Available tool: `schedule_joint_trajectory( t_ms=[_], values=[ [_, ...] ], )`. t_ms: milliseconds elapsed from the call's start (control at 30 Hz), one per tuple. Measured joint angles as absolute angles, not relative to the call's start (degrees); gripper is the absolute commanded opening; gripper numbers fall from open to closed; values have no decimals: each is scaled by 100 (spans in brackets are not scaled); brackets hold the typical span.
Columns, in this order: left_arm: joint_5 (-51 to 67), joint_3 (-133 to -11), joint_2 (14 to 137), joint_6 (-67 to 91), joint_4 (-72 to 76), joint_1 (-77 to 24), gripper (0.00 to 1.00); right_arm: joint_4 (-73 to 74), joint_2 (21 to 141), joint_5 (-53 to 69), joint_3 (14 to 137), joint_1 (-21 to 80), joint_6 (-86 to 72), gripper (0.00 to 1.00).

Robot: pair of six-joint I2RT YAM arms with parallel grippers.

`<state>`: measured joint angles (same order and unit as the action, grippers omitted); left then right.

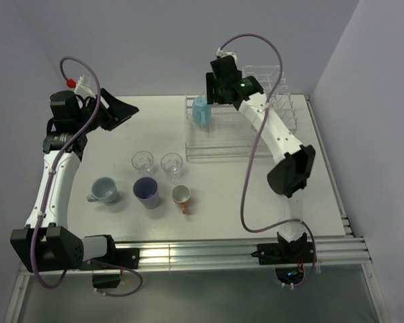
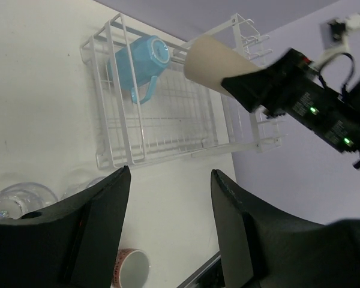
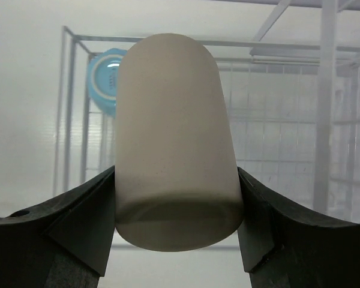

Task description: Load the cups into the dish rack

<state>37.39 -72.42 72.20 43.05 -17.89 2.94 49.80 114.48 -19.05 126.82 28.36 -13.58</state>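
Note:
My right gripper (image 3: 175,175) is shut on the tall tan cup (image 3: 174,150), holding it in the air over the dish rack (image 3: 276,120). In the left wrist view the tan cup (image 2: 211,65) hangs above the rack's far side. A light blue cup (image 1: 202,112) stands upside down in the rack's (image 1: 219,145) left end. My left gripper (image 1: 127,116) is open and empty, raised over the table's back left. On the table stand two clear glasses (image 1: 143,161) (image 1: 171,163), a grey-blue mug (image 1: 106,190), a purple cup (image 1: 146,192) and an orange-handled mug (image 1: 181,196).
The rack's taller section of upright dividers (image 1: 283,101) stands at the back right, close to the wall. My right arm (image 1: 276,134) reaches across the rack. A metal rail (image 1: 209,252) runs along the table's near edge.

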Motion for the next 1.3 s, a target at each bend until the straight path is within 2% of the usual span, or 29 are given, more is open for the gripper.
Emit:
schedule_joint_trajectory(
  t_ms=[167, 1133, 1167, 1300],
  values=[
    [3656, -7203, 7052, 4010, -1988, 294, 62, 5371, 12429, -2268, 13472, 2810, -1295, 0],
    [3658, -6578, 7091, 3811, -1914, 292, 61, 5531, 13303, -2290, 13469, 2593, -1205, 0],
    [3658, -6578, 7098, 3809, -1914, 294, 61, 5529, 13305, -2285, 13469, 2589, -1205, 1],
    [3658, -6578, 7116, 3804, -1914, 294, 61, 5527, 13312, -2281, 13469, 2578, -1203, 14]
  ],
)
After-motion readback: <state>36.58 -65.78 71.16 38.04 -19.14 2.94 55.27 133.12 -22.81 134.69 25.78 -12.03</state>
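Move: The right gripper already holds the beige cup by its base, mouth facing outward and down. The free rack spot it is bound for lies about 6 cm ahead, 2 cm to the right and 17 cm below. The blue mug stands some 8 cm left of that spot and level with it; the tall wire tier is about 19 cm to the spot's right. From the left hand, the spot is roughly 17 cm ahead, 29 cm right and 22 cm down. Lower the right gripper about 13 cm into the rack just right of the blue mug, keeping its grip on the cup. Ease forward some 4 cm and slightly right early in the drop, pause briefly, then sink the rest, tipping the fingers further down, and hold there. Let the empty left gripper settle about 5 cm, fingers still open. ##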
